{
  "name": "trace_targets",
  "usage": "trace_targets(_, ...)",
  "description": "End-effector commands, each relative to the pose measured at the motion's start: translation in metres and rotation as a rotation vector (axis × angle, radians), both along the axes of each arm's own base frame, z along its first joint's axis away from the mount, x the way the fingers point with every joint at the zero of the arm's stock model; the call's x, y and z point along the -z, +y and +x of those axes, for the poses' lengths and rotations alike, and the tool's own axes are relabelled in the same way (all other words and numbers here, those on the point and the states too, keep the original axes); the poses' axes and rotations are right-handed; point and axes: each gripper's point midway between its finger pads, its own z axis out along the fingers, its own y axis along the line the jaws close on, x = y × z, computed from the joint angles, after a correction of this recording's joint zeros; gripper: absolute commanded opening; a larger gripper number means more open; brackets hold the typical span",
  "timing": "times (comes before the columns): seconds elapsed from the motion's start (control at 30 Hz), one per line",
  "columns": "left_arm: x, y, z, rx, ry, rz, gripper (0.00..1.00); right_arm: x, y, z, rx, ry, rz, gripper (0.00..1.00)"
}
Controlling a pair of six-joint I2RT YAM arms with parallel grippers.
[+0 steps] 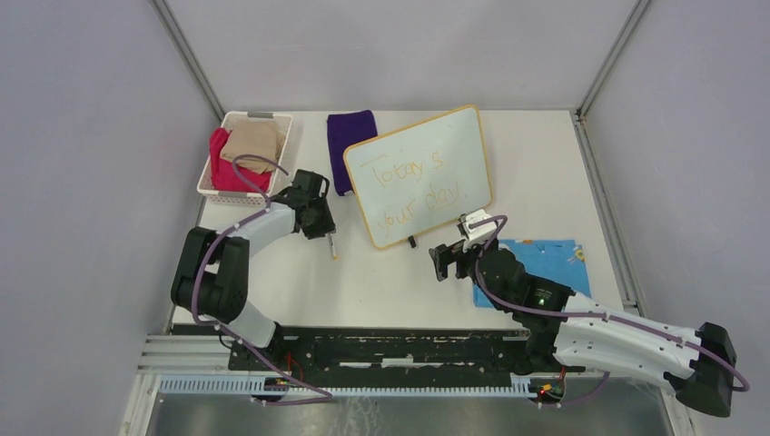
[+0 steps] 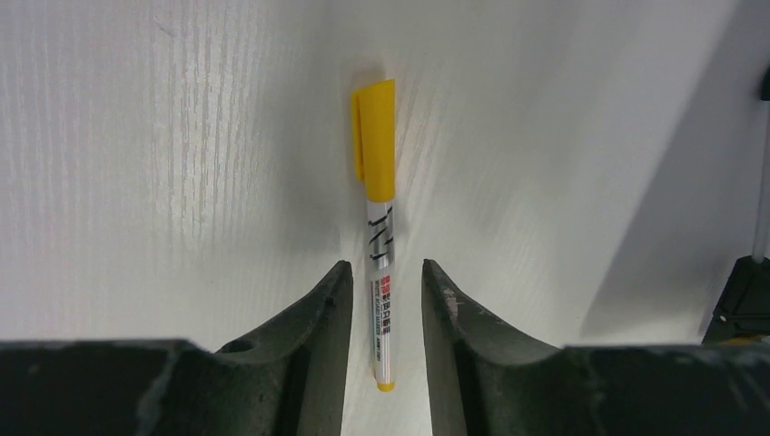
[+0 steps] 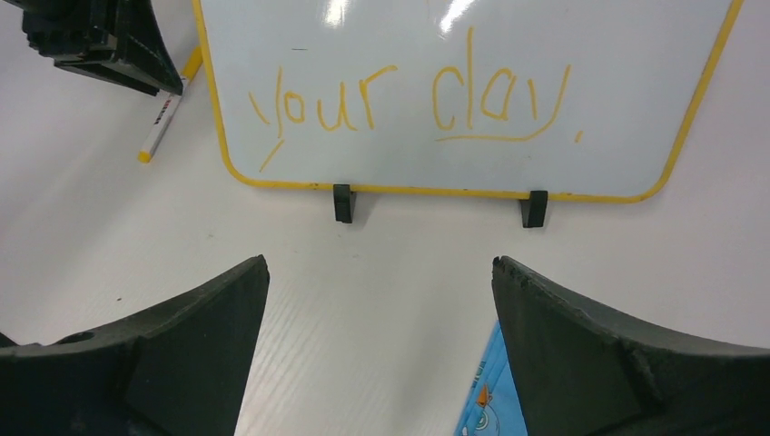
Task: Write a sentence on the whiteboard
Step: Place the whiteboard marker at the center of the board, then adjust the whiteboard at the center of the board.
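Observation:
The whiteboard lies tilted at the back middle of the table, yellow-framed. The sentence on it reads "Today's your day" in faint yellow; its lower line fills the right wrist view. A capped yellow marker lies flat on the table, left of the board. My left gripper straddles its rear end, open, with a gap on each side of the barrel. My right gripper stands wide open and empty in front of the board's lower edge.
A white basket with red and tan cloths sits at the back left. A purple cloth lies beside the board's left edge. A blue cartoon-print cloth lies right of my right gripper. Black clip feet stick out from the board's frame.

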Motion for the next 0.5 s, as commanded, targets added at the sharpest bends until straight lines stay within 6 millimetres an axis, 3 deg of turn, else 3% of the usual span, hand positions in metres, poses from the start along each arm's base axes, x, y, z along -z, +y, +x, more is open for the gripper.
trace_targets(0.0,-0.029,-0.001,0.009,0.035,-0.108,-0.001,0.41,-0.007,-0.016,0.007,0.082,-0.035,0.026,0.98)
trace_targets(0.2,-0.066,-0.003,0.006,0.031,-0.231,-0.012,0.55,0.002,-0.003,0.008,0.007,-0.014,-0.074,0.98)
trace_targets(0.3,-0.102,-0.008,0.007,0.044,-0.344,-0.030,0.81,0.015,0.003,0.012,-0.027,0.004,-0.149,0.98)
trace_targets(0.47,-0.159,0.001,0.001,0.043,-0.535,0.006,0.86,0.051,0.012,0.019,-0.092,0.092,-0.141,0.95)
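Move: The marker lies loose on the table right under my left fingertips, its middle about 1 cm ahead and 2 cm below, with its yellow cap pointing away from me. The whiteboard's middle is some 23 cm to the right and 15 cm ahead, and a purple cloth lies about 26 cm ahead and 6 cm to the right. From my right hand the marker is roughly 26 cm left, 12 cm ahead and 17 cm down. I lift my left hand nearly straight up off the marker, slowly and then faster, about 11 cm, spreading the half-closed fingers wide and tipping them some 20 degrees forward. Meanwhile my right hand, empty and still wide open, sinks about 5 cm towards the table in front of the whiteboard, rolling a little so its left side drops. ##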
